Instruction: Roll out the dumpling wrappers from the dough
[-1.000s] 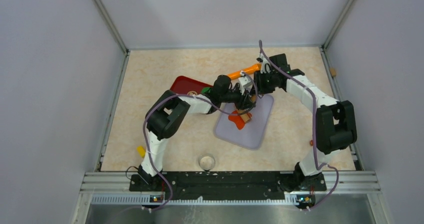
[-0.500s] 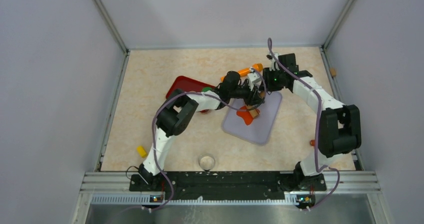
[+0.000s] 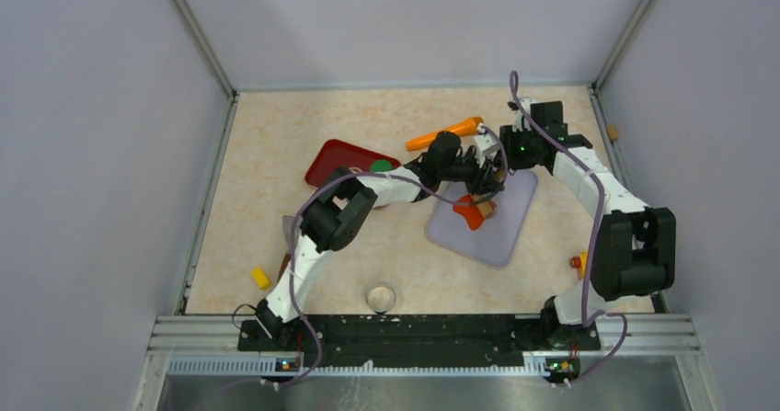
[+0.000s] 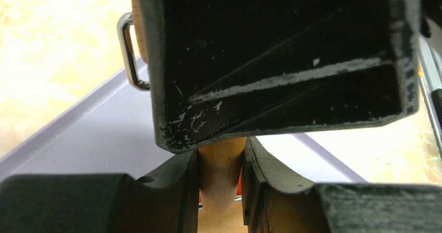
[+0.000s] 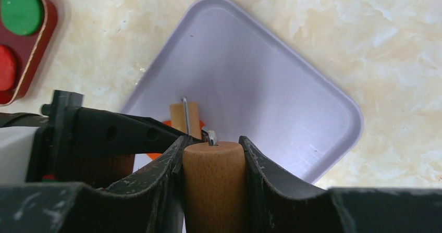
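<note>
Orange-red dough point(image 3: 469, 214) lies on a lavender tray point(image 3: 504, 234). Over it both grippers hold a small wooden roller point(image 3: 488, 208) with a wire frame. My left gripper point(image 3: 482, 179) point(image 4: 221, 160) is shut on the wooden handle point(image 4: 221, 176). The right gripper point(image 3: 504, 160) point(image 5: 213, 143) is shut on the roller's upper wooden end, close against the left one. The right wrist view shows the roller body point(image 5: 185, 118) with dough point(image 5: 155, 155) under it. A thick red disc point(image 5: 6, 66), apparently a lid, lies in the dark red tray point(image 5: 48, 32).
The dark red tray point(image 3: 333, 156) holds a green disc point(image 3: 381, 165). An orange flashlight lies behind the grippers. A small cup point(image 3: 380, 296) stands near the front edge. A yellow piece point(image 3: 261, 278) is front left and an orange bit point(image 3: 579, 262) at right.
Both grippers, still holding the roller, have moved right. The lavender tray and dough slid right with them, away from the red tray.
</note>
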Tool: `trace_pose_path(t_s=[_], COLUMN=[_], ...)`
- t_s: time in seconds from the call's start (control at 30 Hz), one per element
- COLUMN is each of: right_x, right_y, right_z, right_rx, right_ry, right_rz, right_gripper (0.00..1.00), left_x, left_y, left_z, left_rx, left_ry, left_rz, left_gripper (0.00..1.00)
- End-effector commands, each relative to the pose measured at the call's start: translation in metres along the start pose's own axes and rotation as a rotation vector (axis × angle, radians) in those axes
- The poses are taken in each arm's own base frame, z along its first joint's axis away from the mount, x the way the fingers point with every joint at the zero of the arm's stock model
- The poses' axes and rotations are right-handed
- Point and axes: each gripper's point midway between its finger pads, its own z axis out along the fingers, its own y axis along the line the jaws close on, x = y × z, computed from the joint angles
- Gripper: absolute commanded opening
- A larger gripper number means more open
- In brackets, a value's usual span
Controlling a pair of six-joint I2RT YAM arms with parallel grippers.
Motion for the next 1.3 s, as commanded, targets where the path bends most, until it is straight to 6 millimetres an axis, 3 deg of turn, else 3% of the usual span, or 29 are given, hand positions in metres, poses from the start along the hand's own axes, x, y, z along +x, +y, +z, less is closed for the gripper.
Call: trace_pose_path(t_s=[0.0, 0.1, 0.2, 0.4, 0.5, 0.73, 0.93, 1.13, 1.27], right_x=[-0.005, -0.026, -0.027, 0.009, 0.018, 0.038, 0.053, 0.069, 0.056], right_y=[0.053, 0.075, 0.08, 0.069, 0.063, 0.039, 0.014, -0.006, 0.007], right_z=[-0.042, -0.07, -0.086, -0.078, -0.071, -0.038, -0.026, -0.028, -0.04], right_rx=[-0.199, -0.281, -0.3, -0.261, -0.24, -0.159, -0.062, -0.007, -0.068], right_ry=[0.03, -0.025, -0.041, -0.009, -0.004, 0.027, 0.051, 0.082, 0.041], right_rz=[0.028, 0.052, 0.033, 0.004, 0.004, -0.06, -0.168, -0.156, -0.15], right_gripper=[0.0, 0.0, 0.0, 0.0, 0.0, 0.0, 0.0, 0.0, 0.0], left_x=[-0.05, -0.097, -0.109, -0.077, -0.063, -0.011, 0.017, 0.018, -0.018], left_y=[-0.005, -0.022, -0.035, -0.037, -0.03, -0.003, -0.001, -0.003, -0.011], left_z=[-0.002, -0.02, -0.028, -0.024, -0.015, 0.01, 0.04, 0.062, 0.054], left_rx=[-0.107, -0.096, -0.07, -0.062, -0.073, -0.11, -0.072, -0.051, -0.053], left_ry=[-0.065, -0.113, -0.104, -0.036, -0.018, 0.036, 0.071, 0.06, 0.02], left_rz=[-0.035, 0.03, 0.048, 0.029, 0.034, 0.021, 0.01, 0.007, 0.037], left_gripper=[0.0, 0.0, 0.0, 0.0, 0.0, 0.0, 0.0, 0.0, 0.0])
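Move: Both my hands still hold the double-ended wooden roller, the left by its handle, the right by its upper end. Its lower end rests on the red dough, about 4 cm back, 2 left and 4 below my left hand. The dough's middle lies some 4 cm back, 5 left and 6 below that hand; from my right, roughly 7 back, 8 left and 9 below. The grey tray's middle is about 3 cm back and 3 left of my left hand, 7 below; the orange stick sits 16 ahead, 12 left and 5 below. Keeping both grips, I lift the roller about 7.5 cm off the dough while drawing it 3 or 4 cm back towards me, then lower it onto the dough again. With the lower end down, both my hands sweep about 4 cm to the right and slightly forward across the dough, turning a little clockwise, and the roller is still on the dough at the end. ##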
